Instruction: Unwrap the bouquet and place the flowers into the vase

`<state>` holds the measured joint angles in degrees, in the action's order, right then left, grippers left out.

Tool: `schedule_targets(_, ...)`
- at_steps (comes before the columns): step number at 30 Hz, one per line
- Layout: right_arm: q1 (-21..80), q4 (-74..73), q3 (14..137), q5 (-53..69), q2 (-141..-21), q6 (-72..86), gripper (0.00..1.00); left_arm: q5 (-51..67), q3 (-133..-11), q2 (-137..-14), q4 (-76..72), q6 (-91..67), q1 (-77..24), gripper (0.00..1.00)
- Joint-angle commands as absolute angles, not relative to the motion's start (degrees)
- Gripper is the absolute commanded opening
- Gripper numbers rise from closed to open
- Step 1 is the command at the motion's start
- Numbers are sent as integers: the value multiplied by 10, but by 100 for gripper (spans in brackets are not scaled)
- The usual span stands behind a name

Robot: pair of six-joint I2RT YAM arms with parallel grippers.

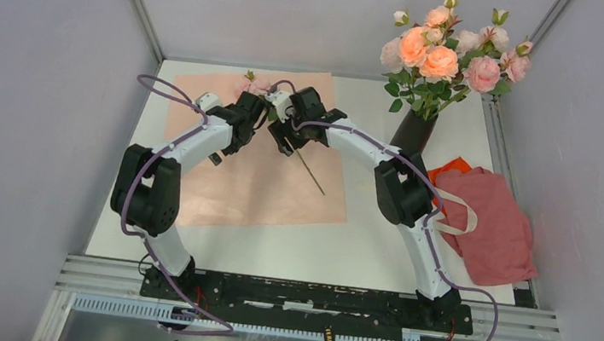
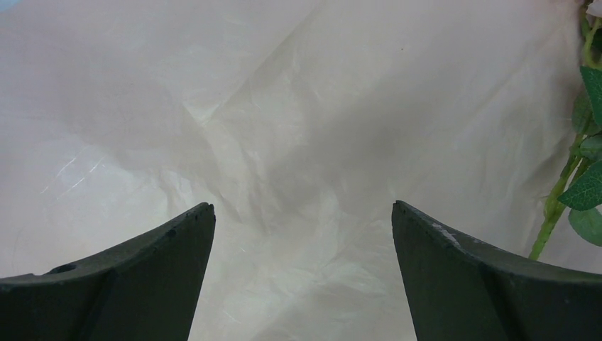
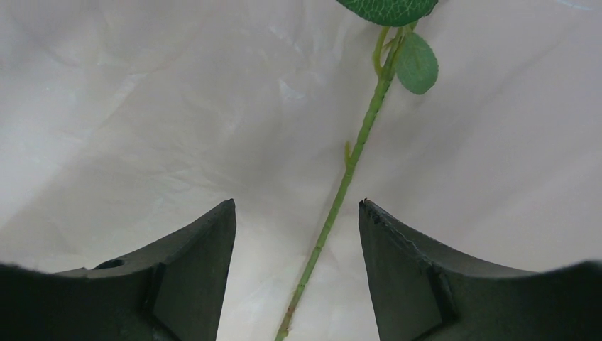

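The bouquet is undone: its light pink wrapping paper (image 1: 256, 169) lies spread flat on the table. One flower rests on it, with its pink head (image 1: 250, 86) at the far edge and its thin green stem (image 1: 312, 174) running toward me. My right gripper (image 1: 286, 141) hangs over this stem (image 3: 348, 170); in the right wrist view the gripper (image 3: 294, 206) is open, the stem passing between the fingers without touching them. My left gripper (image 1: 226, 145) is wide open (image 2: 303, 206) over bare paper, with leaves (image 2: 586, 188) at its right. The black vase (image 1: 413, 132) holds several roses (image 1: 441, 49).
A pink-red cloth (image 1: 494, 227) with an orange piece (image 1: 452, 166) lies at the right, close to the vase. The white table (image 1: 376, 239) is boxed in by grey walls on the left, back and right. Both arms meet above the paper's far half.
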<state>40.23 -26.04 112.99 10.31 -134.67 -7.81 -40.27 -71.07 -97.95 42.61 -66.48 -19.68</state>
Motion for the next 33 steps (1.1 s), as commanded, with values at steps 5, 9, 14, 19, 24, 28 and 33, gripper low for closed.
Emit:
schedule_targets(5,397,-214,1141,96,-1362,-77,69,-408,-713,-982,401,-657,-198,98)
schedule_targets(9,392,-208,1139,104,-1386,-73,68,-406,-712,-982,397,-655,-198,98)
schedule_targets(14,388,-201,1138,105,-1395,-72,67,-405,-711,-987,392,-651,-198,97)
schedule_targets(19,383,-193,1129,112,-1396,-69,50,-403,-714,-992,389,-645,-196,97)
schedule_targets(24,384,-194,1121,103,-1393,-69,2,-398,-715,-997,386,-641,-197,97)
schedule_targets(28,384,-194,1113,98,-1374,-69,0,-394,-719,-1003,384,-641,-198,97)
schedule_targets(33,384,-130,1025,94,-1275,-56,0,-378,-705,-993,361,-630,-197,97)
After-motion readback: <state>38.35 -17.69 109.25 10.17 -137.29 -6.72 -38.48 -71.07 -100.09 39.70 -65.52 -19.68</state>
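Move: The stem of the last flower runs diagonally under the open right gripper; the spot to grip is about 2 cm ahead, 1 cm to the right and 4 cm below. Its pink bloom lies some 13 cm ahead and 7 cm to the left of the right hand, about 3 cm lower, while the vase stands roughly level with the hand and 29 cm to its right. From the left gripper, the grip spot is about 8 cm ahead, 15 cm to the right and 7 cm down. Ease the right gripper forward about 2 cm so the stem comes midway between the fingers, then sink about 3 cm to it, still edging forward. Hold that height and shut the fingers from well open to closed, pinching the bare stem below its leaves, with hardly any turn of the wrist. ##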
